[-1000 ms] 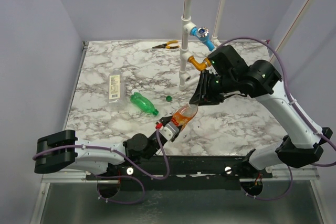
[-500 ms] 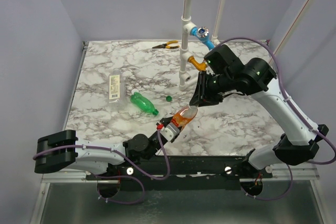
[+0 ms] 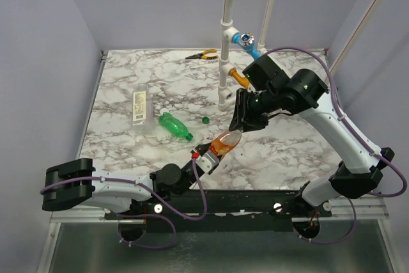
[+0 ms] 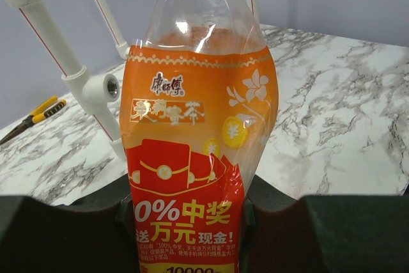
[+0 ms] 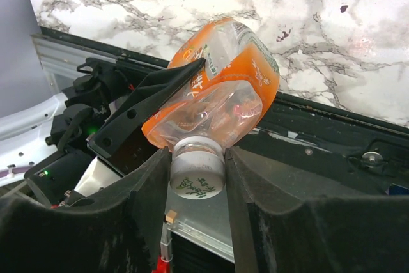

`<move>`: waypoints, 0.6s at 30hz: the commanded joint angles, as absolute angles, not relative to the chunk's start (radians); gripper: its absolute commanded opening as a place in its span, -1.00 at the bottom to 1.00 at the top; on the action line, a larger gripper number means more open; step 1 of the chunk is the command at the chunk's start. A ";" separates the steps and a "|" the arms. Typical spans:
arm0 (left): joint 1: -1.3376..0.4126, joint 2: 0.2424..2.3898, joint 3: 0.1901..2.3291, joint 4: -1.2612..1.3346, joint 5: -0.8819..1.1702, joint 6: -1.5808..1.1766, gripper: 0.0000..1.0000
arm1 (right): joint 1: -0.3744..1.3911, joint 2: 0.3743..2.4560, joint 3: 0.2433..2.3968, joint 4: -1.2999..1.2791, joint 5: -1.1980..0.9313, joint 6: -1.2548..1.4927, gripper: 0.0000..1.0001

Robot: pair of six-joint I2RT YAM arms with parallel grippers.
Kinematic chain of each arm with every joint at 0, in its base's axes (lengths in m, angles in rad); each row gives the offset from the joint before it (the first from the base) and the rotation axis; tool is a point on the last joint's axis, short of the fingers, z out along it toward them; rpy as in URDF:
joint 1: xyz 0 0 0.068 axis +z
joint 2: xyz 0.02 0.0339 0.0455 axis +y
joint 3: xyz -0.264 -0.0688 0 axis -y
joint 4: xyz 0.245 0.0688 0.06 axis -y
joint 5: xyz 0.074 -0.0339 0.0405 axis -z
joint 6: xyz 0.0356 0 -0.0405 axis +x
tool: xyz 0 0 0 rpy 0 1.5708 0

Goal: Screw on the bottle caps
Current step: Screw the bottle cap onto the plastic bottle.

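The wide orange bottle (image 3: pixel 223 142) is held tilted off the table, its lower body clamped in my left gripper (image 3: pixel 206 159), whose jaws are shut on its label (image 4: pixel 192 177). In the right wrist view a white cap (image 5: pixel 197 174) sits on the neck of the bottle (image 5: pixel 217 75). My right gripper (image 5: pixel 197 158) has a pad lying against each side of that cap. The slim green bottle (image 3: pixel 174 126) lies on the table with the dark green cap (image 3: pixel 205 119) to its right. The clear labelled bottle (image 3: pixel 138 107) lies further left.
A white pipe frame (image 3: pixel 227 30) rises at the back centre with a blue tap handle (image 3: pixel 246 39) and an orange one (image 3: pixel 239 76), just behind my right arm. Pliers (image 3: pixel 202 55) lie at the table's far edge.
My right arm has shifted a little left and its wrist has turned at the bottle's neck. The left gripper and the orange bottle stay as they were.
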State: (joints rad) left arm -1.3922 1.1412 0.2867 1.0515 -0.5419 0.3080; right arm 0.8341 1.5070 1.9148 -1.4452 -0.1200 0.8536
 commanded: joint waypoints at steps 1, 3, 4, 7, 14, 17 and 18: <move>-1.413 1.131 0.321 1.193 -0.460 0.299 -1.00 | 0.848 1.540 1.920 -1.422 -0.163 0.860 -0.12; -1.413 1.133 0.319 1.192 -0.464 0.291 -1.00 | 0.849 1.538 1.924 -1.422 -0.161 0.861 -0.07; -1.414 1.135 0.318 1.192 -0.466 0.287 -1.00 | 0.848 1.538 1.925 -1.421 -0.163 0.861 -0.05; -1.413 1.144 0.317 1.190 -0.478 0.265 -1.00 | 0.849 1.537 1.925 -1.423 -0.159 0.863 0.04; -1.405 1.142 0.296 1.211 -0.498 0.201 -1.00 | 0.849 1.531 1.947 -1.422 -0.138 0.869 0.33; -1.403 1.138 0.294 1.215 -0.501 0.191 -1.00 | 0.848 1.531 1.956 -1.420 -0.127 0.869 0.35; -1.403 1.138 0.293 1.214 -0.500 0.189 -1.00 | 0.848 1.528 1.956 -1.418 -0.124 0.870 0.36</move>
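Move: The white cap, on the neck of the plastic bottle, sits between the right fingertips, practically at the hand point. Some 29 cm below the right hand, the green cap lies about 21 cm ahead and 10 cm left, and the green bottle roughly 18 cm ahead and 21 cm left. From the left hand, which already grips the plastic bottle, the white cap is about 10 cm up, 3 cm ahead and 4 cm right. Right fingers spread wider around the white cap as the left hand lifts its bottle some 1.5 cm, slightly back. ##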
